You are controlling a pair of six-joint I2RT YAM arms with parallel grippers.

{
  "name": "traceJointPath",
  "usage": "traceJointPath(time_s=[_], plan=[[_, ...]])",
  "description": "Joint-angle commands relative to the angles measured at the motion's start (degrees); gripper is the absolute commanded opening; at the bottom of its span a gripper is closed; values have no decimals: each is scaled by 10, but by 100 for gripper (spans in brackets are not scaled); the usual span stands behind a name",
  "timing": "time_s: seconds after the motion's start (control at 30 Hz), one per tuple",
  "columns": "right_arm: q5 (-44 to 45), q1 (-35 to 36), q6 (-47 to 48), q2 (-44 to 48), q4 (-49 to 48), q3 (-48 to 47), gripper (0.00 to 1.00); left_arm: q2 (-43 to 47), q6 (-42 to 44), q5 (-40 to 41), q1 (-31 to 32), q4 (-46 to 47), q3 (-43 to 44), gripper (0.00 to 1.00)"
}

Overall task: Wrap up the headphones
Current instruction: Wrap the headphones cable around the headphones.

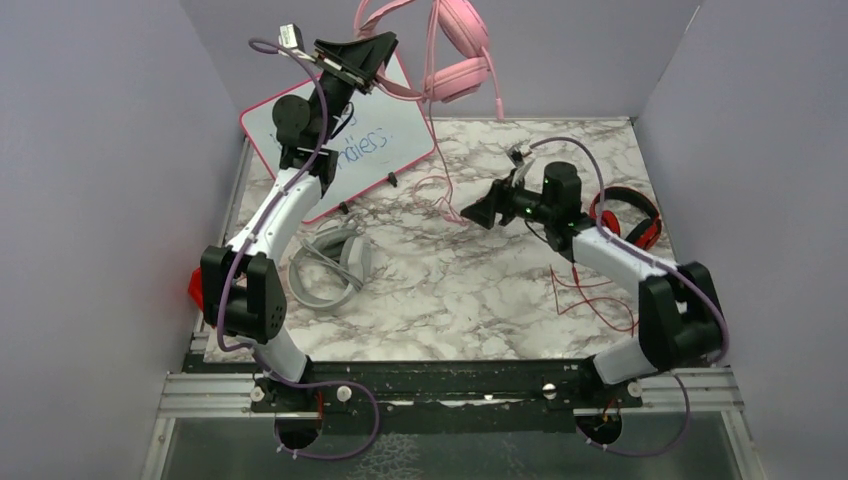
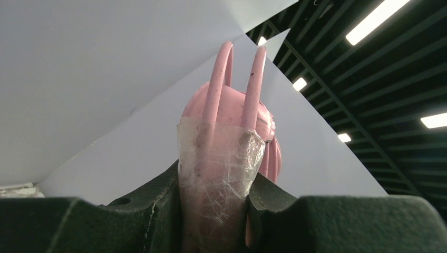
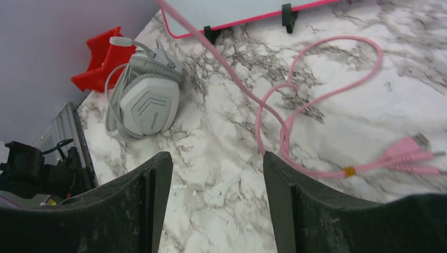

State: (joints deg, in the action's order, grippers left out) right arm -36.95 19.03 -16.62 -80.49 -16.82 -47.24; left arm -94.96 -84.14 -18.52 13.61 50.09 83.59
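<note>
My left gripper (image 1: pixel 383 58) is raised at the back and shut on the headband of the pink headphones (image 1: pixel 460 55). In the left wrist view its jaws clamp the tape-wrapped pink band (image 2: pixel 219 153). The thin pink cable (image 1: pixel 440 185) hangs from the pair and lies in loose loops on the marble table (image 3: pixel 316 95), ending in pink plugs (image 3: pixel 411 153). My right gripper (image 1: pixel 470 213) hovers open over the table just right of that cable (image 3: pixel 216 158), with nothing between its fingers. The grey headphones (image 1: pixel 335 265) lie at the left (image 3: pixel 145 100). The red-and-black headphones (image 1: pixel 630 220) lie at the right.
A pink-framed whiteboard (image 1: pixel 390 150) leans at the back left under my left arm. A red object (image 1: pixel 196 288) sits at the table's left edge (image 3: pixel 100 58). A thin red cable (image 1: pixel 590 295) sprawls beside my right arm. Purple walls enclose three sides.
</note>
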Motion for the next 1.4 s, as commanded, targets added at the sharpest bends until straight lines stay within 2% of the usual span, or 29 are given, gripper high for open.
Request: traceJointPath(time_s=[0.0,0.1,0.27,0.37,0.5,0.77,0.8,0.83,0.9,0.93,1.13,1.37], plan=[[-130,1,-42,-95,-226,-54,67,26,-43,-5,0,47,45,0],[-138,0,-73,-149,-298,-67,65,27,-49,-11,-1,43,60,0],[-179,11,-131,-227,-393,-97,53,32,-56,-13,0,41,73,0],[-163,18,-141,-256,-409,-111,50,34,-65,-16,-1,41,78,0],[-147,19,-169,-297,-439,-125,37,36,-73,-19,-1,41,85,0],[-148,19,-254,-383,-537,-177,30,41,-92,-28,-1,41,100,0],[-147,19,-264,-392,-549,-184,27,42,-96,-29,0,41,97,0],[-144,20,-271,-401,-555,-192,20,44,-102,-30,-1,42,96,0],[-124,19,-275,-414,-533,-213,2,46,-115,-34,0,44,91,0],[-116,19,-272,-419,-528,-222,1,48,-123,-36,0,49,86,0],[-72,5,-244,-427,-447,-299,0,74,-161,-70,2,77,49,0],[-91,-70,-288,-431,-411,-382,0,104,-172,-167,20,86,6,0]])
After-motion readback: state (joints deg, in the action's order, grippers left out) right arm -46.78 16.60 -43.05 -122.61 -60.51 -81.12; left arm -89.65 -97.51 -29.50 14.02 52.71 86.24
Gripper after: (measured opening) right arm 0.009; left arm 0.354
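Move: The pink cable hangs from the headphones in front of the open right fingers, about 9 cm ahead, 7 cm left and roughly level with them. Its slack coil lies on the table some 10 cm ahead, 7 cm left and 19 cm down; the pink ear cups hang 17 cm ahead, 4 cm left and 38 cm up. From the left hand, already gripping the headband, that stretch of cable is about 2 cm back, 10 cm right and 33 cm below. The hanging pink cable is met by the right hand, which goes forward and left about 8 cm each way, nearly level, the fingers tilting up some 20 degrees and closing to pinch it; holding it, the hand goes on 7 cm forward and up, easing right. The left hand keeps the headband, lifting about 6 cm and then drawing back 8 cm overall, turning clockwise. ##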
